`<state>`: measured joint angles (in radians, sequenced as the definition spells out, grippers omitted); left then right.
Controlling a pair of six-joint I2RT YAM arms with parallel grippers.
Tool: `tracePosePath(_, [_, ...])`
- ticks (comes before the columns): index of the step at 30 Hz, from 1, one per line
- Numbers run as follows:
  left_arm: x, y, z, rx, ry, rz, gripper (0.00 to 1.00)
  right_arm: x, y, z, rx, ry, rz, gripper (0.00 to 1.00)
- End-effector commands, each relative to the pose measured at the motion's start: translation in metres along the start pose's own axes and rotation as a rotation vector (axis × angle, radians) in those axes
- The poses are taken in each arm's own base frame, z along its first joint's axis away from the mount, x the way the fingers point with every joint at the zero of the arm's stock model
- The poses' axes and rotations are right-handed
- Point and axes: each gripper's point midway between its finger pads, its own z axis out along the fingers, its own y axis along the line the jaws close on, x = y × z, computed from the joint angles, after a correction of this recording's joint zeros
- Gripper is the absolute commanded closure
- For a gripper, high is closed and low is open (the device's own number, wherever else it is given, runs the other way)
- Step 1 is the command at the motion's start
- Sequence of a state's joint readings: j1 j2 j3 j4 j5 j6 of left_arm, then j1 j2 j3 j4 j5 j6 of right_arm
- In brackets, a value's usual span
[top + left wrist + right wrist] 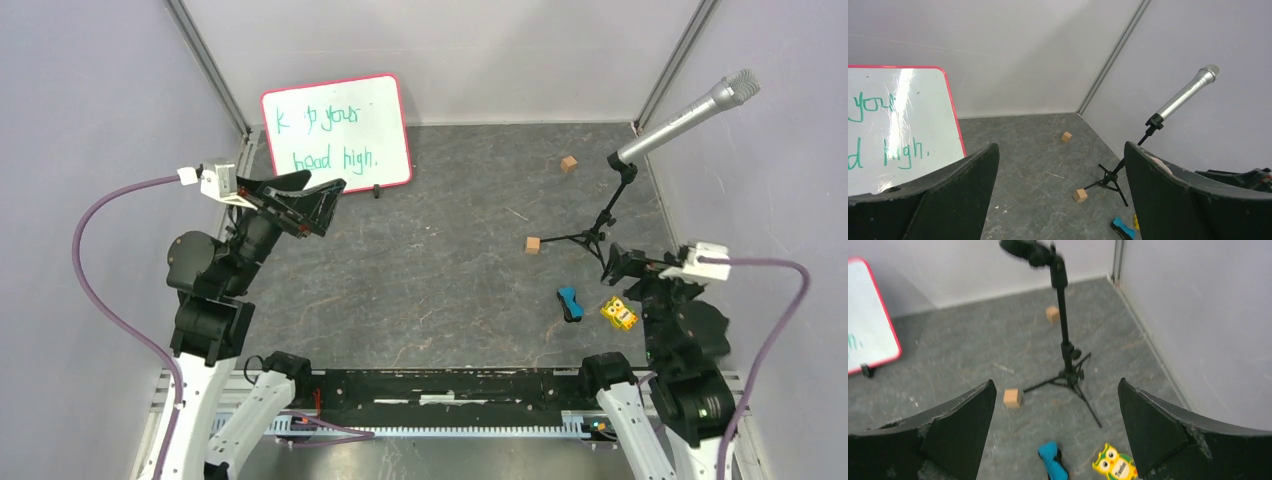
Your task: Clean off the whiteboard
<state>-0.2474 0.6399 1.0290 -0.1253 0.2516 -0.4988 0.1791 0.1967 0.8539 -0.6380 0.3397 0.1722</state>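
Note:
The whiteboard stands tilted against the back wall at the far left, red-rimmed, with green handwriting on it. It also shows in the left wrist view and at the left edge of the right wrist view. A blue eraser lies on the floor at the right and shows in both wrist views. My left gripper is open and empty, raised just in front of the board's lower edge. My right gripper is open and empty, just right of and above the eraser.
A silver microphone on a black tripod stand stands at the right. Two wooden cubes lie on the grey floor. A yellow owl toy lies beside the eraser. Grey walls enclose three sides.

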Motion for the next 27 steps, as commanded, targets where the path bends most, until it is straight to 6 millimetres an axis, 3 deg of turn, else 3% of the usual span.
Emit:
tracePosePath(1, [0.010, 0.010, 0.000, -0.031, 0.007, 0.050, 0.00, 0.046, 0.012, 0.017, -0.029, 0.152, 0.003, 0.02])
tracePosePath(6, [0.029, 0.035, 0.000, -0.135, 0.070, 0.114, 0.00, 0.073, 0.044, 0.030, -0.191, 0.209, 0.002, 0.02])
tracePosePath(13, [0.043, 0.054, -0.002, -0.213, 0.106, 0.164, 0.00, 0.138, 0.063, 0.036, -0.282, 0.442, -0.016, 0.02])
tracePosePath(22, [0.084, 0.086, 0.008, -0.332, 0.212, 0.099, 0.00, 0.159, 0.115, 0.031, -0.578, 0.464, 0.069, 0.02])
tracePosePath(27, [0.128, 0.103, 0.021, -0.397, 0.354, -0.018, 0.00, 0.172, 0.120, 0.033, -0.611, 0.484, 0.060, 0.02])
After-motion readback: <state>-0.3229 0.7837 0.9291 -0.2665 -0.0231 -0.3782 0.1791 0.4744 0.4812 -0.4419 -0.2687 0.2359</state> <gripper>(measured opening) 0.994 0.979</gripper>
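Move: The left hand's goal, the whiteboard, has its middle about 40 cm ahead, 10 left and 33 below; its near black foot clip is some 36 ahead, 43 below. From the right hand the blue-black eraser lies roughly 7 cm straight ahead and 31 below. The yellow owl is about 9 right of that eraser and 1 nearer; the near wooden block is 15 beyond and 7 left of it. The right hand heads down towards table level and leftwards, with a little forward early on, sinking some 17 cm to end above and to the left of the blue-black eraser, its fingers tipping down and swinging about 30 degrees counter-clockwise. The left hand sinks about 12 cm, then also reaches forward towards the whiteboard, nose tipping down. Both grippers stay wide open and touch nothing. ##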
